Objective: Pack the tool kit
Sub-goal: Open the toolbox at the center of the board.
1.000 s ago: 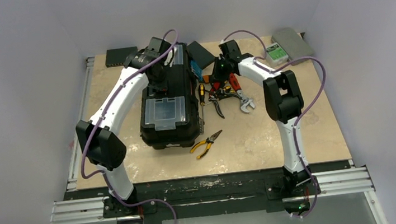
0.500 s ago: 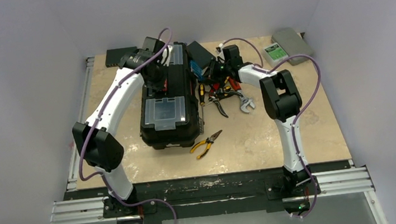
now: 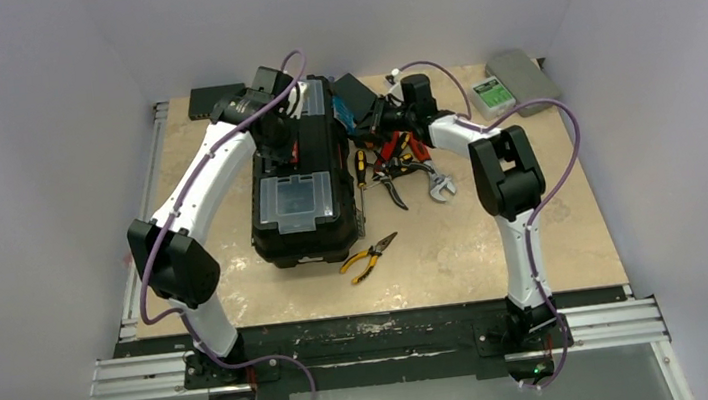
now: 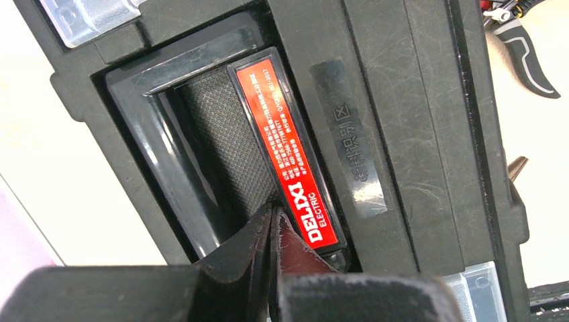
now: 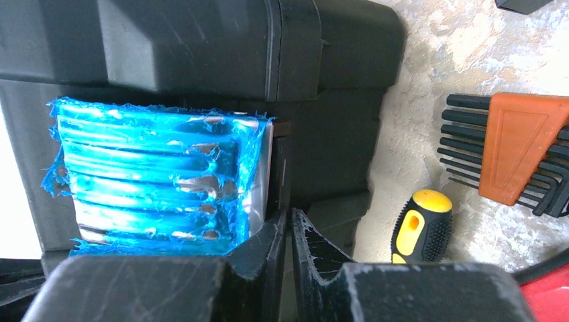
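Note:
The black toolbox (image 3: 298, 181) stands closed at centre-left, one clear lid (image 3: 292, 199) toward me. My left gripper (image 3: 281, 153) is shut, its tips (image 4: 272, 211) down in the handle recess beside the red-labelled handle (image 4: 282, 147), holding nothing. My right gripper (image 3: 361, 124) sits at the box's right side. Its jaws (image 5: 285, 215) are shut to a thin slit, empty, right at the edge of the blue-filmed latch (image 5: 154, 174). Red, yellow and black-handled tools (image 3: 396, 160) lie piled right of the box, with a wrench (image 3: 439, 185) and yellow pliers (image 3: 369, 257) apart.
A hex key set in an orange holder (image 5: 516, 147) and a yellow-black screwdriver handle (image 5: 423, 228) lie by the right gripper. At the back are a flat black box (image 3: 216, 98), a grey case and a small green-and-white box.
My right gripper has swung left from over the tool pile to the blue latch on the toolbox's side. The left gripper stays at the handle, barely shifted.

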Available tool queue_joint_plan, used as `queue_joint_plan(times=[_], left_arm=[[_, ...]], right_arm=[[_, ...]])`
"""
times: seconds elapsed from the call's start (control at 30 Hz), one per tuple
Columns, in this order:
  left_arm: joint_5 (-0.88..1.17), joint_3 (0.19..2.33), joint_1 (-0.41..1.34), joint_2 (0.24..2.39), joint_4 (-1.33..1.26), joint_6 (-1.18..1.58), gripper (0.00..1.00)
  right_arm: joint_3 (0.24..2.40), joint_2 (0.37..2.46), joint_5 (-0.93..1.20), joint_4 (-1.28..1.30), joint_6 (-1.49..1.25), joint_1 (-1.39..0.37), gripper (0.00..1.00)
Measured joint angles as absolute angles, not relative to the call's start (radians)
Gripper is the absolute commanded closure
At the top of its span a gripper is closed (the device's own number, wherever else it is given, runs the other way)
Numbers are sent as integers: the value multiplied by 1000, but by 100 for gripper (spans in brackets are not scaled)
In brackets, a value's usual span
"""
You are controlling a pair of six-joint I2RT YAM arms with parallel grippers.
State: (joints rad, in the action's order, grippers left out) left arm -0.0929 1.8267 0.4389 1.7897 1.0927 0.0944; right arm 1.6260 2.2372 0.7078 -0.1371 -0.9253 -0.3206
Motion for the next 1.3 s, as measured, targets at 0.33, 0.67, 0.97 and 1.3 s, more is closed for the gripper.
queue_joint_plan(times=[0.33,0.67,0.97,1.3], left_arm=[[-90,1822,439,1785,1092,95,100],[-86,1819,439,1783,1093,94,100],[-85,1817,439,1781,1092,94,100],[-85,1809,439,1775,1084,94,100]], right_arm=[[1671,2216,640,35,-826,-322,54],[1692,2156,593,165,-715,-334,50],[1734,2054,593,154,-690,-356,64],[1598,1996,517,131,-725,-303,22]])
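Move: My shut left fingertips sit in the toolbox's top recess, with the middle of the red-labelled handle about 4 cm ahead, 1 cm right and level; the near clear compartment is some 9 cm back and 3 cm right. The blue-covered latch lies 2 cm ahead, 3 cm left and 3 cm above my right hand. From that hand, the orange brush is 1 cm back, straight below by 12, and the screwdriver handle 6 cm back and 2 left. I let my right fingers, nearly shut at the lower edge of the blue-covered latch, spread to about half while easing 1–2 cm right and slightly back, tipping down some 10 degrees. Then I lift them about 8 cm, sink nearly 3 and swing some 4 cm right, away from the toolbox, opening wider. My left hand stays, shut fingertips still against the handle recess, steadying the toolbox. ##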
